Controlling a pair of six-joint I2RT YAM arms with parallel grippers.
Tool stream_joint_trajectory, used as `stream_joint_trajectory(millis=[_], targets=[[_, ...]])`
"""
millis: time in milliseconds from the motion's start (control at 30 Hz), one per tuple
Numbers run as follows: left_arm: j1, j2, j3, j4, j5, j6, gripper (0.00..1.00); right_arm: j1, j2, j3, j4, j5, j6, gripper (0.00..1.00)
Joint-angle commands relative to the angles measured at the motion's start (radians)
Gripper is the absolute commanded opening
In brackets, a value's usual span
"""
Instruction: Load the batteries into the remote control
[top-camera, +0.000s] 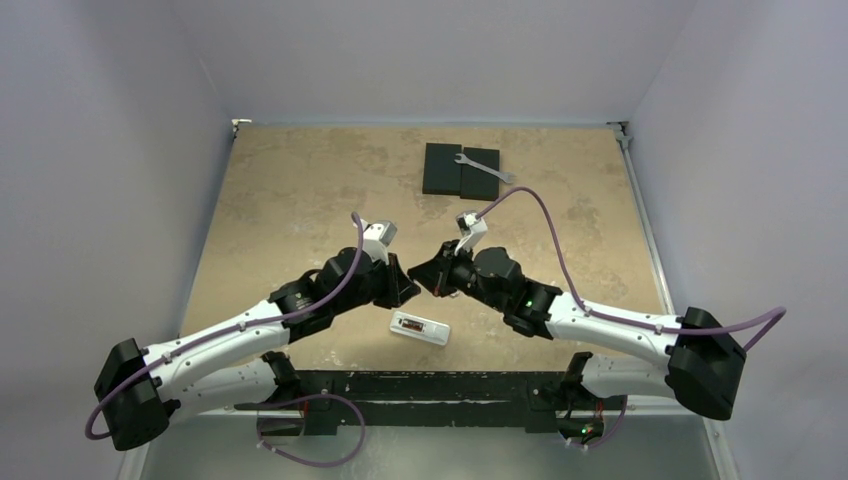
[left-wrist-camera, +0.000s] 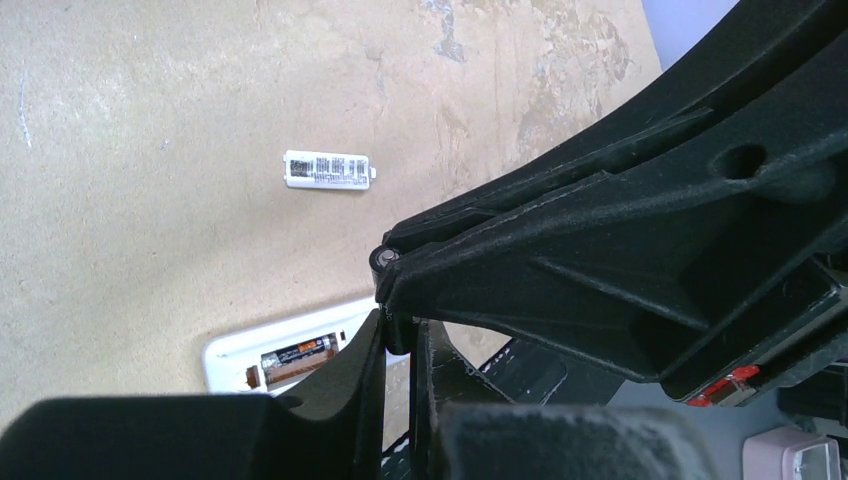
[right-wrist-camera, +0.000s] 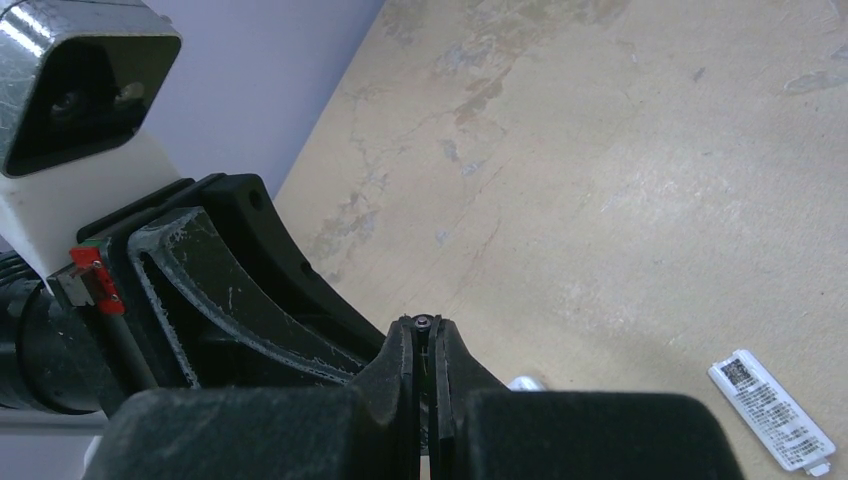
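The white remote control (top-camera: 420, 328) lies back-up near the table's front edge, and one battery (left-wrist-camera: 300, 357) sits in its open recess (left-wrist-camera: 262, 372). Above it the two arms meet tip to tip. A second battery (left-wrist-camera: 387, 260), dark with a metal end, stands upright between them. My right gripper (right-wrist-camera: 424, 335) is shut on it, the battery's end (right-wrist-camera: 424, 322) showing at the fingertips. My left gripper (left-wrist-camera: 398, 338) is shut on the lower part of the same battery. In the top view the left gripper (top-camera: 404, 281) and right gripper (top-camera: 432, 275) touch and hide the battery.
The white battery cover (left-wrist-camera: 328, 169) lies loose on the table beyond the remote; the right wrist view has the cover (right-wrist-camera: 772, 408) at lower right. Two flat black blocks (top-camera: 448, 168) with a silver wrench (top-camera: 486, 168) across them lie at the back.
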Motion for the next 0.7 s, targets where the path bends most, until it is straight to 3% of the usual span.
stream_joint_trajectory(millis=[0,100,300,367,667], targets=[[-0.001,-0.008,0.049,0.105,-0.010,-0.004,0.00,0.019,-0.015,-0.010,0.016,-0.057,0.008,0.00],[-0.001,-0.016,0.047,0.088,-0.025,-0.001,0.00,0.019,-0.004,-0.002,0.006,-0.062,0.003,0.00],[0.002,-0.028,0.038,0.075,-0.025,0.015,0.00,0.019,0.012,0.037,-0.042,-0.074,-0.051,0.30],[0.009,-0.020,0.037,0.075,0.003,0.027,0.00,0.019,0.010,0.049,-0.071,-0.074,-0.070,0.36],[0.100,0.003,0.005,0.094,0.217,0.056,0.00,0.019,-0.044,0.097,-0.218,-0.045,-0.207,0.43]])
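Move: Below and a little behind both grippers lies the remote, open side up with one battery in it: for the left hand about 5 cm back, 1 cm right and 11 cm down; for the right hand some 7 cm back, 1 cm right and 14 cm down. The loose battery cover lies about 3 cm ahead and 8 cm right of the left hand, on the table, or roughly 1 cm ahead and 8 cm right of the right hand. Opening its fingers to a bit under half, the right hand gives up its pinch on the upright battery, which the left fingers already grip too. It sinks about 1 cm and its fingertips tip down some 5 degrees as it opens. The left hand keeps its grip almost in place, easing under 1 cm back and turning slightly clockwise at the end. ##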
